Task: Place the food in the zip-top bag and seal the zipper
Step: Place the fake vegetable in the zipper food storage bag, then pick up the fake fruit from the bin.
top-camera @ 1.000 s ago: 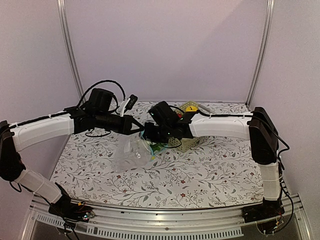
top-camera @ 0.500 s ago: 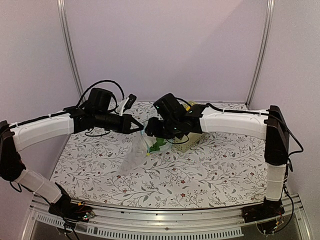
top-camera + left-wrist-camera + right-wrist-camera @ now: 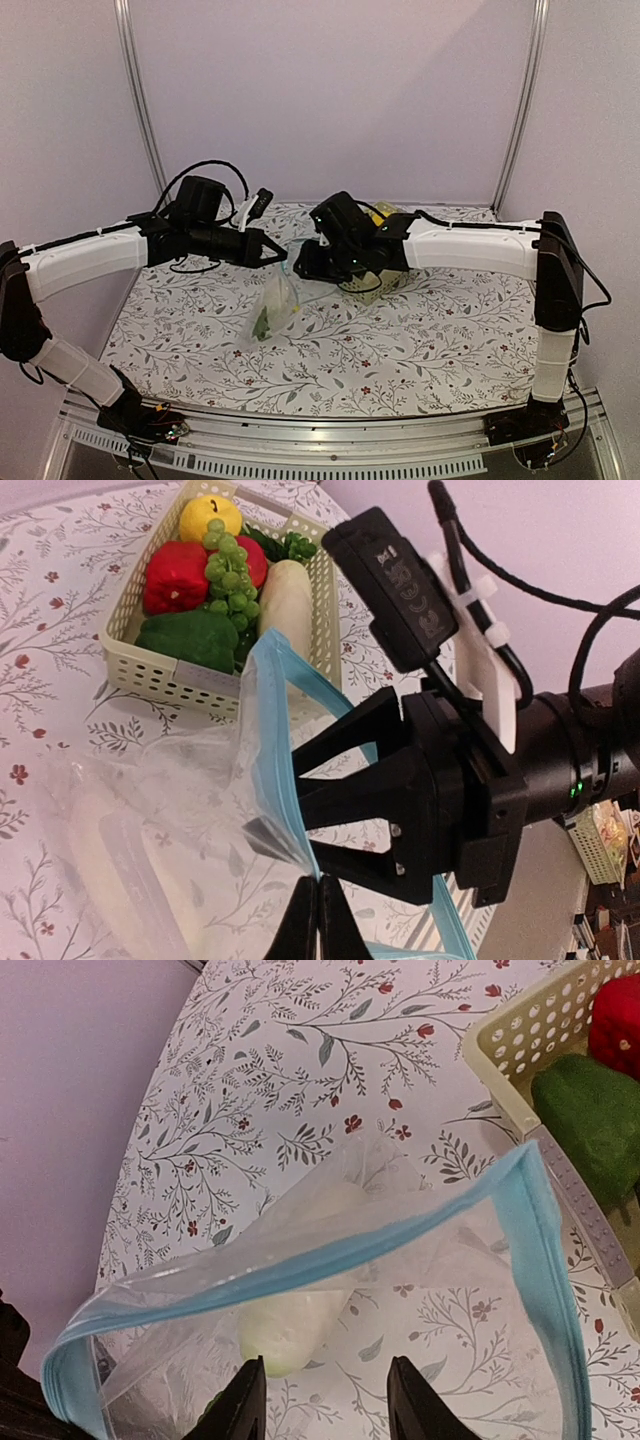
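The see-through zip-top bag (image 3: 272, 305) hangs from my left gripper (image 3: 283, 256), which is shut on its light-blue zipper (image 3: 285, 700). In the left wrist view the closed fingertips (image 3: 322, 905) pinch that strip. The bag's mouth gapes below my right gripper (image 3: 328, 1400), which is open and holds nothing. A white radish piece (image 3: 290, 1325) and a green piece (image 3: 262, 325) lie inside the bag. More food fills the basket (image 3: 150, 675): a yellow apple (image 3: 210, 515), a red piece (image 3: 175, 575), green grapes (image 3: 230, 575), a white radish (image 3: 287, 595) and a green pepper (image 3: 190, 635).
The pale green lattice basket (image 3: 378, 290) sits at the table's back, mostly behind my right forearm. The flowered tablecloth (image 3: 420, 350) covers the table. Metal frame posts (image 3: 140, 100) rise at the back corners, and a rail runs along the near edge.
The right gripper let a green piece drop into the bag, lifted slightly and narrowed its jaws. The bag now hangs narrower. The left gripper has stayed where it was.
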Robot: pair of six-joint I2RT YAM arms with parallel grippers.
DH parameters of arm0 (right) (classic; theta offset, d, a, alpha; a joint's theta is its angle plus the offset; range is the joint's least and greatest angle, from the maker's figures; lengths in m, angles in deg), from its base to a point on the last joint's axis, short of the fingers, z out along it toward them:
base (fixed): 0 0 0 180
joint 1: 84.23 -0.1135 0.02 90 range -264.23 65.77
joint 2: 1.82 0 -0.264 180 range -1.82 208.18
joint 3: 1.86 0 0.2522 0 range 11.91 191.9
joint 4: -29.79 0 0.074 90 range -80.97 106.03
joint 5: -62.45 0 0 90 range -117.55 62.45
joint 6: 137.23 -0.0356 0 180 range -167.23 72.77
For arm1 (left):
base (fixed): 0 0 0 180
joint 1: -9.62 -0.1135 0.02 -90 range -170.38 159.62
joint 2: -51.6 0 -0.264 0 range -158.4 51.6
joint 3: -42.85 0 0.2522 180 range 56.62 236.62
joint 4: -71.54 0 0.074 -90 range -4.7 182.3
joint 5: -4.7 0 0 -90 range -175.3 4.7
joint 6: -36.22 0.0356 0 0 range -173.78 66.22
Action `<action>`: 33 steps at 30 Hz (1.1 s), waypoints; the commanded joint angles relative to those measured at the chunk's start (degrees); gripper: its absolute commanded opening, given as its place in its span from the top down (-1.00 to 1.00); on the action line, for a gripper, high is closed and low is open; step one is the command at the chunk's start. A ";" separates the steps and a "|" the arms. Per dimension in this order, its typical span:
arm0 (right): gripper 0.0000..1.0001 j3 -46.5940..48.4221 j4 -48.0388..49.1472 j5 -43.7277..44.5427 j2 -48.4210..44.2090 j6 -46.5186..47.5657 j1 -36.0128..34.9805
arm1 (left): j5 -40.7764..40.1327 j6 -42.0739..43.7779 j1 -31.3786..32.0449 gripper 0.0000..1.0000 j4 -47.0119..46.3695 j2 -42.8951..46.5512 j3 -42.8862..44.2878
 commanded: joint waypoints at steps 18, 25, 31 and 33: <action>-0.22 -4.52 -11.94 11.11 -22.53 17.11 1.71 | -0.94 5.28 -7.85 1.00 1.69 7.42 1.62; -0.27 -2.15 -19.83 4.92 -19.86 19.52 10.06 | -0.36 7.68 -9.01 1.00 5.11 7.53 5.27; -0.25 -0.85 -20.77 2.89 -13.65 20.19 15.16 | -3.67 6.39 -10.43 1.00 4.80 7.98 2.80; -0.22 0.22 -20.58 2.92 -11.57 21.03 16.26 | -4.62 5.95 -10.86 1.00 4.49 8.66 2.10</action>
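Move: My empty right hand is at the bag's mouth. The food basket's middle lies about 16 cm ahead, 16 cm to its right and some 13 cm below; in the basket the green pepper is some 14 cm ahead and 10 cm to the right of that hand, the white radish 12 cm ahead and 20 cm to the right. From my left hand, which is pinching the bag's rim, the basket is roughly 17 cm ahead, 20 cm right and 18 cm lower. I lift my right hand about 16 cm straight out of the bag's mouth, swing it some 16 cm right towards the basket, then push forward and sink about 10 cm while its fingers open wider and the wrist rolls. My left hand keeps its pinch on the rim and carries the bag about 6 cm left and 6 cm up, and a little forward, away from the basket. ##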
